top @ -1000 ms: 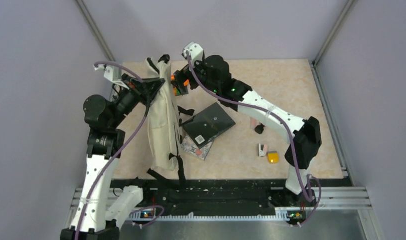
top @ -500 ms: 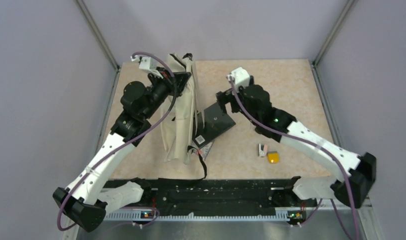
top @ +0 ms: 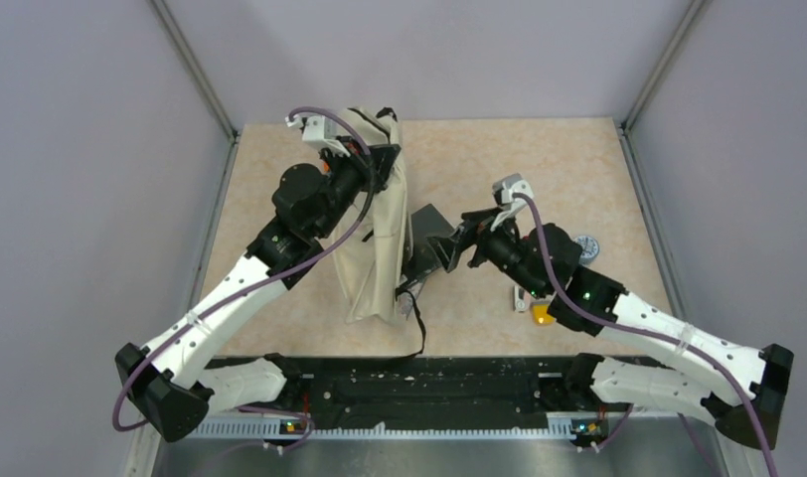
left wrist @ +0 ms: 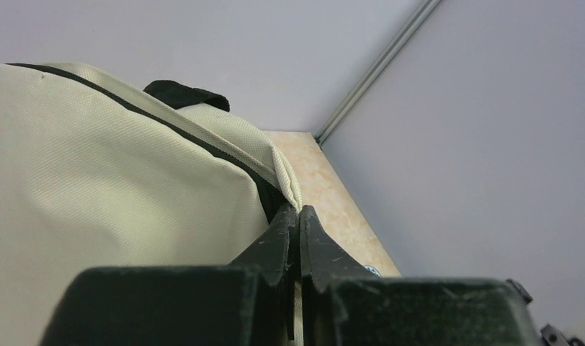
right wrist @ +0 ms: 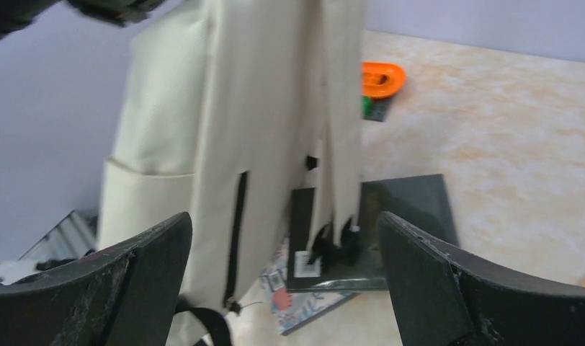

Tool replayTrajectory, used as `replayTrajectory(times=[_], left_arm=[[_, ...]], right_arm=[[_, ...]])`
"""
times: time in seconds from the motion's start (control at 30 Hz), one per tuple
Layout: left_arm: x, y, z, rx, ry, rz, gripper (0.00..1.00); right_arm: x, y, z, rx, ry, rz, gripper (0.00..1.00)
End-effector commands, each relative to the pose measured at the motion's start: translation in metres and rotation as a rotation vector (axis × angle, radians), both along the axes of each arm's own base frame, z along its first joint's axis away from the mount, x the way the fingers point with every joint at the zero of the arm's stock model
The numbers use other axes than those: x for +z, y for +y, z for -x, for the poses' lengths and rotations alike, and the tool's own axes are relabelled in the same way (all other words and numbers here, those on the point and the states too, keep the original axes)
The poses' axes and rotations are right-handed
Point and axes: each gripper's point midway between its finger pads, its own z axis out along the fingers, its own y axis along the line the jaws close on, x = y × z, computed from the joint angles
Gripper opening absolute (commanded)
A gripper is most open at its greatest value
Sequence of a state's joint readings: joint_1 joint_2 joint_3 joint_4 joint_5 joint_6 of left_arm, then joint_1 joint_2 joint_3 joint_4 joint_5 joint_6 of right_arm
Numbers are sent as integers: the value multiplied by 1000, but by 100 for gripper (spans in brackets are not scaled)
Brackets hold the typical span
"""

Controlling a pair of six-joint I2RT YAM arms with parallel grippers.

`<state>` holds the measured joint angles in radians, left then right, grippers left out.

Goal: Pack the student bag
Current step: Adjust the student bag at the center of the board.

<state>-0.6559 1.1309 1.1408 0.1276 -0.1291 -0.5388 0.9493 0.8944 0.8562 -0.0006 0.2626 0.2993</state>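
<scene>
The student bag, a big beige backpack with black zip lines, hangs upright at the table's middle left, its bottom near the table. My left gripper is shut on the fabric edge at its top, beside the zip; the pinch shows at the left gripper against the student bag. My right gripper stands open just right of the bag, high above the table near a black book. In the right wrist view the right gripper is wide open and holds nothing, facing the student bag.
The black book lies on a patterned book, partly behind the bag. A yellow object, a small white item and a round grey thing lie at the right. An orange item lies behind the bag. Black straps trail toward the near edge.
My left arm has carried the bag rightward, away from the left wall. My right arm has drawn back from the bag's top and moved across to near the black book, still open.
</scene>
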Motion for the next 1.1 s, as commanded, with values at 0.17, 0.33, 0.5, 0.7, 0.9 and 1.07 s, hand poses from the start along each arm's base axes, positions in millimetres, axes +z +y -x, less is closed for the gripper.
replayTrajectory(times=[0.17,0.33,0.5,0.7,0.9,1.07], left_arm=[[21,4,-7,53,-50,65,0],[17,6,-8,67,-51,49,0],[12,7,-11,83,-54,18,0],[7,15,-15,129,-69,-28,0],[0,23,-21,181,-88,-88,0],[0,23,-19,173,-87,-75,0]], right_arm=[[17,75,37,210,-42,-33,96],[11,101,40,246,-42,-10,97],[-2,115,31,216,-20,30,97],[10,113,33,215,-22,-15,97],[21,109,40,240,-20,-62,97],[-4,110,21,143,-4,10,99]])
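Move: The student bag, its top seam already pinched by the left fingers, stands with its middle about 3 cm back, 2 cm left and 20 cm below the left hand. From the open right hand its middle lies some 19 cm left, 6 cm ahead and 11 cm lower. Near it, the black folder lies about 16 cm ahead and 11 cm left of the right hand, the patterned notebook 6 cm ahead and 16 cm left, both some 30 cm below. The student bag is kept upright in the left hand's closed pinch, which creeps about 2 cm forward, slightly left and down, twisting gently counter-clockwise. Meanwhile the wide-open right hand sweeps about 11 cm left towards the bag's lower right side, drawing back a little and dipping, turning some 10 degrees counter-clockwise, then stops beside it and finally lifts slightly; contact there can't be made out. ##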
